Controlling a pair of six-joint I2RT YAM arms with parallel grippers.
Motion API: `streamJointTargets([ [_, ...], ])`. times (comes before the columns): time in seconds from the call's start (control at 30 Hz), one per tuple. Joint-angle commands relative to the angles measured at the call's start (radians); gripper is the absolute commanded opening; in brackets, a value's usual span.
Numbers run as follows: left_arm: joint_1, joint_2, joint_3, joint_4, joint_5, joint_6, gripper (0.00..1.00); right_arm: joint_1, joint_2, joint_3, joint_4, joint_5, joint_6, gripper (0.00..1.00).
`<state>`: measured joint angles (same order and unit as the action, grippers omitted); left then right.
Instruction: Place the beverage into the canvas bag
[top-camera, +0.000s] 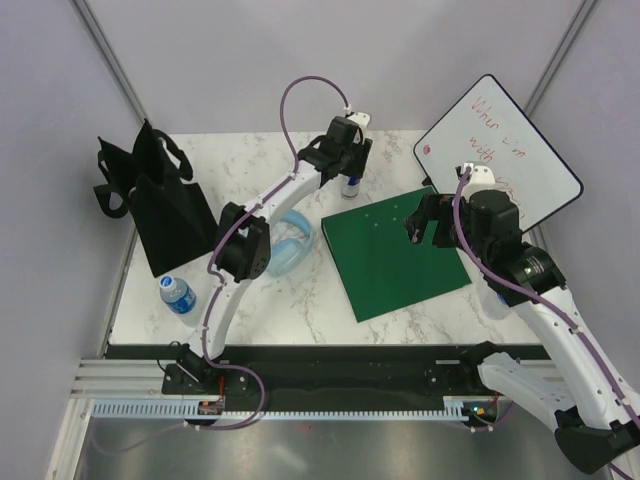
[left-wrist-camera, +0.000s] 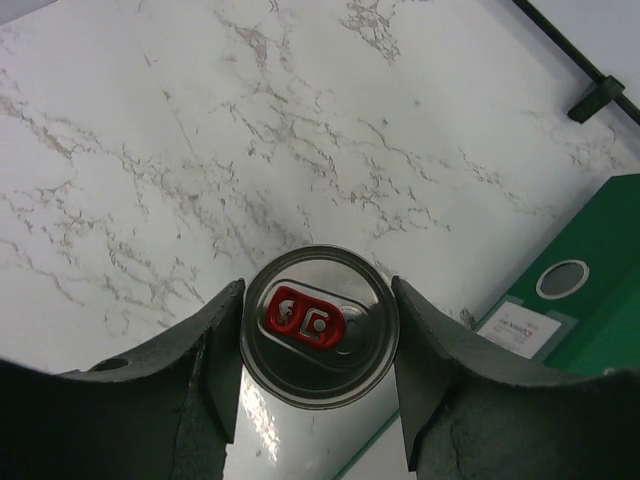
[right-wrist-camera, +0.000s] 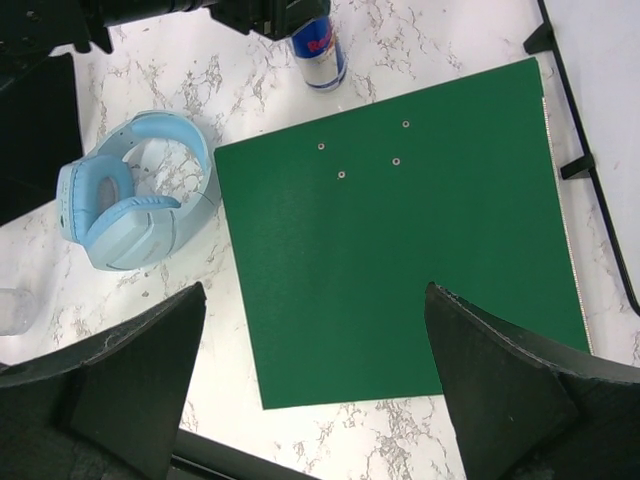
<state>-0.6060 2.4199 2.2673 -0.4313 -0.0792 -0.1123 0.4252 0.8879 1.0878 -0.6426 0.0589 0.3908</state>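
Note:
The beverage is a silver and blue can with a red tab (left-wrist-camera: 318, 325). It is being lifted upright off the marble table at the back centre (top-camera: 352, 184) and shows in the right wrist view (right-wrist-camera: 318, 52). My left gripper (left-wrist-camera: 318, 345) reaches down over it (top-camera: 348, 160), and both fingers press against the can's sides. The canvas bag (top-camera: 160, 210), black and floppy with loop handles, lies at the far left of the table. My right gripper (right-wrist-camera: 315, 400) is open and empty, hovering over the green folder (top-camera: 425, 228).
A green folder (top-camera: 395, 252) lies at centre right, with a whiteboard (top-camera: 500, 150) behind it. Light blue headphones (top-camera: 290, 245) lie beside the left arm. A water bottle (top-camera: 178, 295) lies at the front left, below the bag.

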Motion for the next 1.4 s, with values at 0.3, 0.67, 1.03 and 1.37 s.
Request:
streamJointTargets([
  [0.3,-0.017,-0.459,-0.055,-0.099,-0.22,0.088,0.02,0.0,-0.035,0.007,0.037,-0.039,0.04,0.97],
  [0.67,0.222,-0.728,-0.092,-0.244,-0.271,0.068,0.02,-0.002,-0.056,0.008,0.038,-0.053,0.048,0.97],
  [1.03,0.61,-0.943,-0.215,-0.342,-0.205,0.004,0.02,-0.002,-0.064,-0.025,0.069,-0.091,0.063,0.97],
  [1.37,0.776,-0.964,-0.279,-0.368,-0.185,-0.056,0.02,-0.002,-0.078,-0.043,0.084,-0.097,0.066,0.97],
])
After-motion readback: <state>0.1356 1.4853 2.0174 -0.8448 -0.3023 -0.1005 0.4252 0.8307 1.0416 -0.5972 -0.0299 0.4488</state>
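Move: The can is already pinched in the left fingers, low over the far part of the table. The canvas bag's mouth lies about 46 cm to this hand's left, 12 cm back and 14 cm higher. The headphones are some 19 cm left, 15 cm back; the green board 8 cm right, 19 cm back; the bottle roughly 38 cm left, 31 cm back. From the right hand the bag's mouth is some 56 cm left, 16 cm ahead, about level. The can, kept pinched in the left fingers, is first raised steeply while drawn back a little, then swept left high over the table towards the bag's open mouth, roughly 47 cm left and 30 cm up in all, ending some 16 cm nearer the base. The hand swings about 50 degrees counter-clockwise and its fingertips tip up somewhat, slowing near the bag. ##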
